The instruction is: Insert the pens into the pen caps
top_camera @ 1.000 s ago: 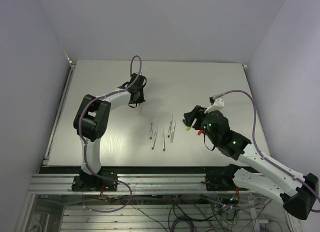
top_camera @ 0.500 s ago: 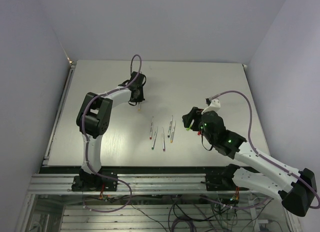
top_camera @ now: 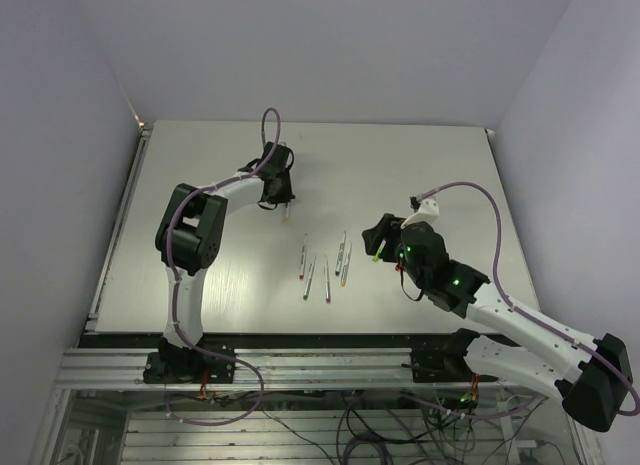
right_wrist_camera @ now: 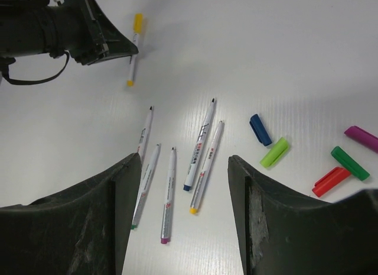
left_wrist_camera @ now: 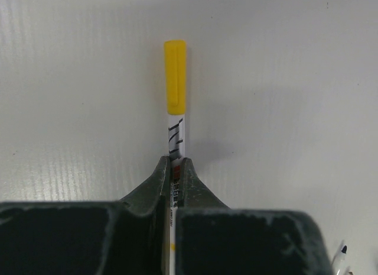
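Note:
My left gripper (left_wrist_camera: 175,162) is shut on a thin white pen (left_wrist_camera: 176,136) whose tip end wears the yellow cap (left_wrist_camera: 175,80), held low over the table. In the right wrist view the same pen (right_wrist_camera: 134,53) sticks out both sides of the left gripper (right_wrist_camera: 112,44). Several uncapped pens (right_wrist_camera: 199,144) lie side by side mid-table. To their right lie loose caps: blue (right_wrist_camera: 260,129), light green (right_wrist_camera: 274,152), magenta (right_wrist_camera: 361,138), dark green (right_wrist_camera: 349,162) and red (right_wrist_camera: 331,181). My right gripper (right_wrist_camera: 183,159) hangs open above the loose caps, holding nothing.
The white table (top_camera: 200,185) is walled at the back and both sides. In the top view the right arm (top_camera: 450,280) covers most of the loose caps; only the light green cap (top_camera: 377,255) and red cap (top_camera: 399,268) peek out.
The left gripper has shifted a little to the right with the yellow-capped pen. The right arm has eased slightly left and nearer to the pens, jaws unchanged.

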Tool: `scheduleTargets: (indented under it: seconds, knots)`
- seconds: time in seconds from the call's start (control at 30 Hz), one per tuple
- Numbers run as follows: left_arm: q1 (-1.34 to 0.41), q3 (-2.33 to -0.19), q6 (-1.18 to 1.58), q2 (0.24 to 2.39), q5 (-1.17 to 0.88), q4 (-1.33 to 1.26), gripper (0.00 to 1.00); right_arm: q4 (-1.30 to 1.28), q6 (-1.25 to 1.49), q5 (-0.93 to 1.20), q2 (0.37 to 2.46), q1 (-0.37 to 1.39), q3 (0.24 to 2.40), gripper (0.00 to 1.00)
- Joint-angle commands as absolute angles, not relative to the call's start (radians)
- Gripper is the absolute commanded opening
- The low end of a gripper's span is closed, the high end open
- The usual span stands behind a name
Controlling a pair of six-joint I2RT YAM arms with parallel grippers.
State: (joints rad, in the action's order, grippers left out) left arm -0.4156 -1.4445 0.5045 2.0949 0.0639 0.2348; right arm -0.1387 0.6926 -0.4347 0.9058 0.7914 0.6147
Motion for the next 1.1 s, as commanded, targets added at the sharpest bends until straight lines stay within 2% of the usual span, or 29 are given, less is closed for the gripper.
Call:
scheduleTargets:
  seconds: [0.0,0.1,0.2,0.33,0.4,0.57,0.67,0.73,0.9,1.07]
  knots:
    - [-0.411,-1.465,0.537,2.123,0.002,0.192,0.08,-0.099,0.703,-0.445,0.902,0.791,0.607,0.60]
    - [-0.411,-1.463,0.545,2.135,-0.006,0.181,0.11,-0.098,0.703,-0.441,0.913,0.790,0.609,0.60]
    - [-0.411,-1.464,0.546,2.138,-0.006,0.180,0.23,-0.098,0.698,-0.432,0.920,0.790,0.608,0.60]
    - [-0.411,-1.458,0.542,2.129,0.003,0.172,0.32,-0.087,0.695,-0.433,0.918,0.791,0.599,0.60]
    - [-0.411,-1.467,0.536,2.128,0.006,0.180,0.41,-0.076,0.692,-0.433,0.920,0.790,0.596,0.60]
    - [-0.411,-1.474,0.526,2.119,0.021,0.189,0.54,-0.065,0.684,-0.445,0.940,0.791,0.599,0.60]
    - [-0.411,-1.473,0.520,2.106,0.037,0.193,0.58,-0.059,0.678,-0.462,0.952,0.791,0.602,0.60]
    - [-0.411,-1.475,0.512,2.096,0.050,0.201,0.67,-0.054,0.677,-0.477,0.959,0.791,0.605,0.61]
    - [-0.411,-1.467,0.492,2.051,0.096,0.235,0.70,-0.073,0.712,-0.563,0.965,0.786,0.629,0.87]
    - [-0.411,-1.323,0.504,1.933,0.102,0.189,0.70,-0.088,0.696,-0.604,0.969,0.766,0.649,0.91]
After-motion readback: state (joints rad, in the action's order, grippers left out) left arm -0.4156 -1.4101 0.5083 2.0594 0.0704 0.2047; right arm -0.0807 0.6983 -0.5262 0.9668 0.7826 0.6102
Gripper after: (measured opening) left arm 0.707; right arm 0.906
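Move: The left fingers already hold the yellow-capped pen by its middle, cap pointing ahead, with its resting spot about 1 cm straight below. From that hand the red pen is some 17 cm back and 4 cm right, the blue pen 16 cm back and 13 cm right. From the right hand, the blue cap lies about 7 cm ahead, 4 cm right and 16 cm below; the lime cap is 4 cm ahead and 7 cm right; the yellow-capped pen's spot is 21 cm ahead and 19 cm left. The left fingers let go of the yellow-capped pen at the table, first edging about 1 cm right, then spreading wide; the hand drifts slightly forward, swings back left and starts to rise about 1 cm. Late on, the right hand opens wider and eases about 2 cm forward and 1 cm right towards the blue cap, turning some 5 degrees clockwise. ##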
